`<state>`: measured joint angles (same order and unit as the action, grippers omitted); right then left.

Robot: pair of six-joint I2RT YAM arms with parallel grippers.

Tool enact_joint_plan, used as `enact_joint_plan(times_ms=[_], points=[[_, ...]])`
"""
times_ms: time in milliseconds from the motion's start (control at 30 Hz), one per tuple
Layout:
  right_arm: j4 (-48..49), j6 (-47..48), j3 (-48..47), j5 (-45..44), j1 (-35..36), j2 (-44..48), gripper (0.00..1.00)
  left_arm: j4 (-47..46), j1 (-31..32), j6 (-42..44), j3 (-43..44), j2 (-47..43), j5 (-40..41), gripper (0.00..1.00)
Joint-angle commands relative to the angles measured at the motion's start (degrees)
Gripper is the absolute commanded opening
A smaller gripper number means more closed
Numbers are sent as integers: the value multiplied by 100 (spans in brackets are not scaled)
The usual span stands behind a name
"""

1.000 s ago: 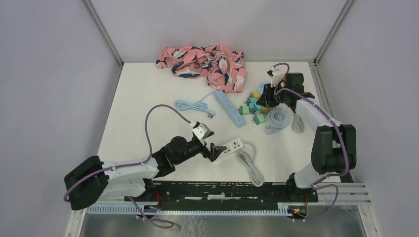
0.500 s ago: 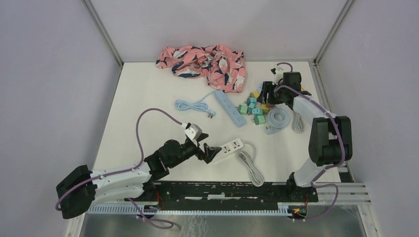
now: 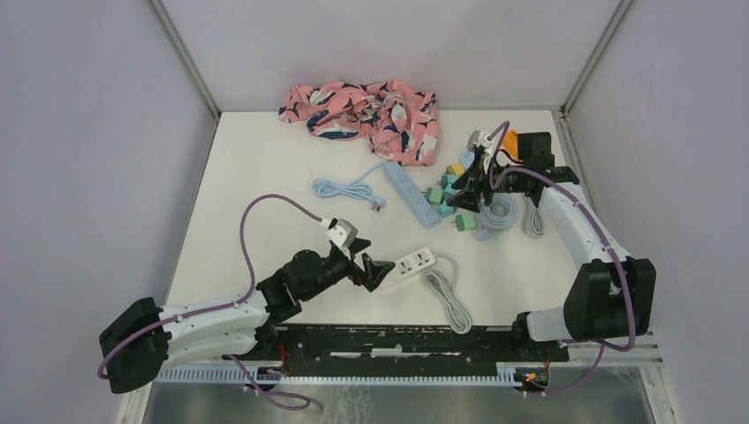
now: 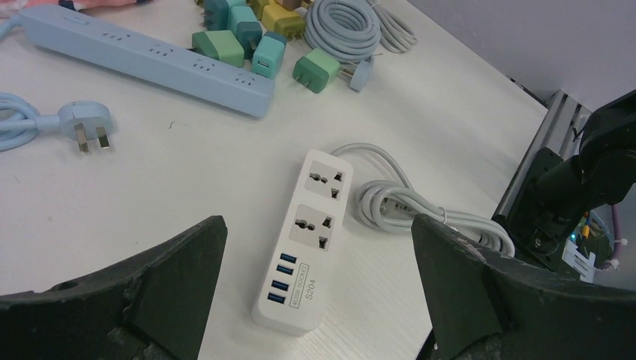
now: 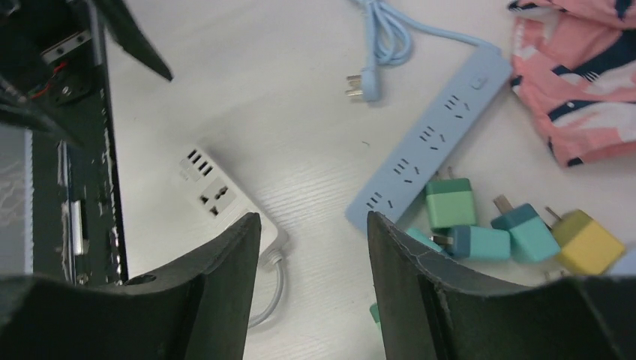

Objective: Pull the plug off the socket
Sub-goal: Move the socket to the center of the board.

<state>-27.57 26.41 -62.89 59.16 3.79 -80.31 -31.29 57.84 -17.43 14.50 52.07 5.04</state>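
Note:
The white socket strip (image 3: 413,264) (image 4: 319,187) lies flat near the front, and both of its sockets and its USB ports are bare. My left gripper (image 3: 371,269) (image 4: 316,236) stands wide open just short of the strip's USB end, touching nothing. Several loose plugs (image 3: 449,189) (image 5: 450,202) in green, teal and yellow lie beside the blue socket strip (image 3: 411,194) (image 5: 427,142); none sits in a socket. Over the near edge of that pile hovers my right gripper (image 3: 468,190) (image 5: 313,221), open and holding nothing.
A white cable coil (image 3: 446,296) trails from the white strip toward the front rail. Grey cable coils (image 3: 499,212) lie right of the plugs. The blue strip's cable (image 3: 349,190) runs left. A pink patterned cloth (image 3: 366,110) is bunched at the back.
My right gripper went from shut to open and swung left and nearer over the plug pile. My left gripper backed off slightly from the white strip and opened a little wider.

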Motion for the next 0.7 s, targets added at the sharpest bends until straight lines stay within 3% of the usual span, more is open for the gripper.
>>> enact_joint_plan(times_ms=[0,267,367,533,667], points=[[-1494,2277,-137,1337,75,245,62,-109,-53,-322,163,-80,310,99],[-3341,4906,-300,1499,421,73,75,-272,-114,-466,55,-127,395,99],[-3903,5717,-285,1540,506,-65,84,-259,-140,-510,12,-160,475,99],[-4208,6029,-391,1404,707,-262,85,-160,-207,-583,-68,-235,611,99],[-3786,5652,-307,1073,955,-235,85,-57,-249,-595,-88,-294,715,99]])
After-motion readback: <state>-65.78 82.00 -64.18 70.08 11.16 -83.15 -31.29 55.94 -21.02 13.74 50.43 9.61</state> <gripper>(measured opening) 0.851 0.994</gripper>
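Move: Below and to the left of the empty right hand lies the white socket, roughly 15 cm back, 13 cm left and 19 cm down. The grey cable bundle sits about 23 cm back and 1 cm left of this hand, the blue power strip's middle 11 cm ahead and 11 cm left, and a green plug level with it, 5 cm right. From the left hand, the socket is some 7 cm right, 1 cm ahead and 14 cm below. Swinging back about 10 cm from the pile of plugs towards the white socket, the right hand also drifts some 3 cm left and sinks a little. It turns about 30 degrees counter-clockwise, so its fingers come round to point left and slightly back, and opens its half-open fingers wider. The wide-open left hand eases 2 cm forward and left, touching nothing. ##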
